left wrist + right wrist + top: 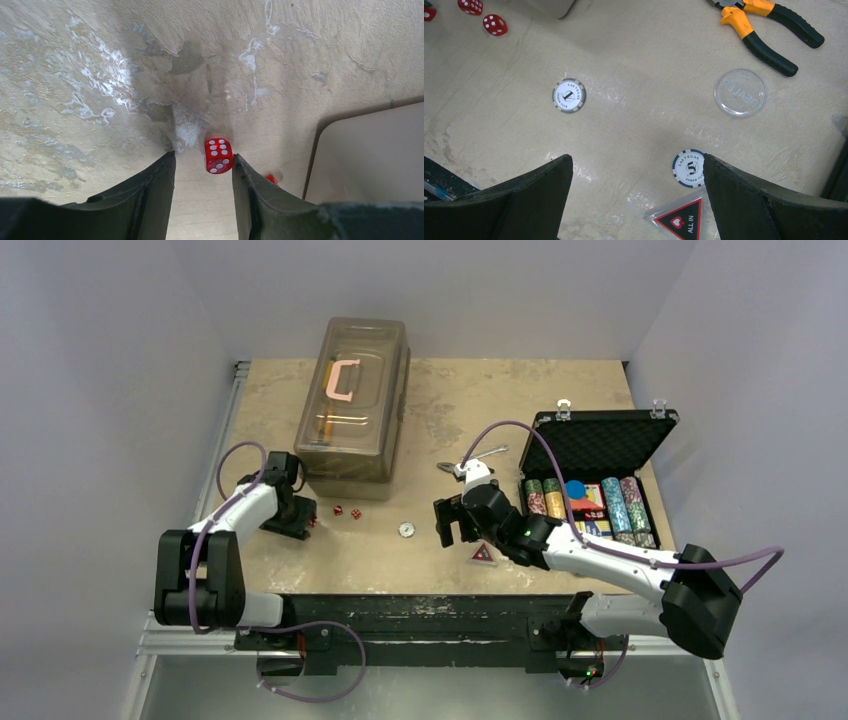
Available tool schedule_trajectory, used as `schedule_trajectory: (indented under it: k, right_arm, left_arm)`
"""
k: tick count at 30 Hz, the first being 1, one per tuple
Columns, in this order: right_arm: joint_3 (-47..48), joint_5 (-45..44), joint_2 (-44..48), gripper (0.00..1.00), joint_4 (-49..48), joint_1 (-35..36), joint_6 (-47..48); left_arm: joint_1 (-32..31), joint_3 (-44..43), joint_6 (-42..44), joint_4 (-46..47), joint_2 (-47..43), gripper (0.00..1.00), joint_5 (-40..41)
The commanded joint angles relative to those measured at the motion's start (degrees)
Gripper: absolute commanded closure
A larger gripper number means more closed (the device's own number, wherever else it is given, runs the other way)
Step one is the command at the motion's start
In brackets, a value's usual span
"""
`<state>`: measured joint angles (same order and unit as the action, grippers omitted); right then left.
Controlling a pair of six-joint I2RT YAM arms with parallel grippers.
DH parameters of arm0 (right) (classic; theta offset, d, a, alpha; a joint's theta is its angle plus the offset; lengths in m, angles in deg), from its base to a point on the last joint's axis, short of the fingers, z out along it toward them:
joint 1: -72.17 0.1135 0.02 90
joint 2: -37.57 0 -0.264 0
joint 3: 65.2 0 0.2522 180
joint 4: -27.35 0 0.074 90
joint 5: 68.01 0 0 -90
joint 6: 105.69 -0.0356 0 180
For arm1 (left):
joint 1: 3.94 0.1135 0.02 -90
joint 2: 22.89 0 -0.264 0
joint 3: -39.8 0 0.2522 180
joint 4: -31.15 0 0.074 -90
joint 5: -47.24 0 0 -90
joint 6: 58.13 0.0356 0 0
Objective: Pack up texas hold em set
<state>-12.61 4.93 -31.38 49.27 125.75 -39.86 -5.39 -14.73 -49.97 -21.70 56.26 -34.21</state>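
The black case (600, 445) lies open at the right, with rows of poker chips (585, 502) inside. My left gripper (204, 160) is down at the table, jaws apart around a red die (218, 155). The die sits against the right fingertip, with a gap to the left one. Another die (271, 178) peeks out beyond that finger. My right gripper (638, 162) hangs wide open over the table. A blue-edged "5" chip (688, 168) and the red triangle token (681, 220) lie by its right finger. A "1" chip (568, 95), a clear dealer button (740, 92) and two dice (494, 24) lie farther off.
A large translucent brown box (352, 405) with a pink handle stands at the back left, its corner close to my left gripper. Orange-handled pliers (769, 25) lie between the box and the case. The table's front edge runs on the near side of both grippers.
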Motion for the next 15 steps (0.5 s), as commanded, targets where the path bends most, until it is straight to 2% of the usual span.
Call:
schedule_trajectory:
  k: [1, 4, 9, 13, 15]
  right_arm:
    - [-0.27, -1.38, 1.19, 0.01, -0.69, -0.15, 0.14]
    - [-0.37, -1.37, 1.53, 0.01, -0.58, -0.22, -0.17]
    - [-0.54, -2.02, 2.45, 0.01, -0.15, -0.21, -0.4]
    - [-0.84, -2.93, 2.78, 0.01, 0.36, -0.29, -1.48]
    - [-1.75, -2.46, 3.45, 0.01, -0.68, -0.59, -2.04]
  left_arm:
    - [0.46, -1.93, -0.96, 0.6, 1.04, 0.57, 1.44]
    - [0.4, -2.91, 0.03, 0.32, 2.17, 0.59, 1.81]
    - [0.44, -2.89, 3.62, 1.39, 1.26, 0.76, 1.41]
    - [0.41, -1.45, 7.42, 0.31, -1.31, 0.77, -0.3]
    - [0.13, 0.88, 9.96, 2.12, -3.08, 0.87, -4.76]
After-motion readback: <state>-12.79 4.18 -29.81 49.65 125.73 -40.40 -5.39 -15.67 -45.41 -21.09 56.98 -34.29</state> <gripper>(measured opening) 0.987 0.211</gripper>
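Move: The nearest die lies between the left hand's open fingertips, about 1 cm ahead and level with them, nearer one pad. The two other dice stand about 6 cm right and 4 cm ahead, and 10 cm right and 3 cm ahead; the toolbox's middle is some 22 cm ahead, 9 cm right and 6 cm higher. From the idle right hand, that first die is about 28 cm left, 1 cm ahead and 9 cm below. The left hand stays low over the table with its fingers pointing down, creeping only about half a centimetre forward onto the nearest die while its fingers close from roughly half open until both pads pinch the die by its sides. Having hardly sunk, it turns back upward at the very end by just under half a centimetre, twisting about 5 degrees clockwise with the die between its tips. ##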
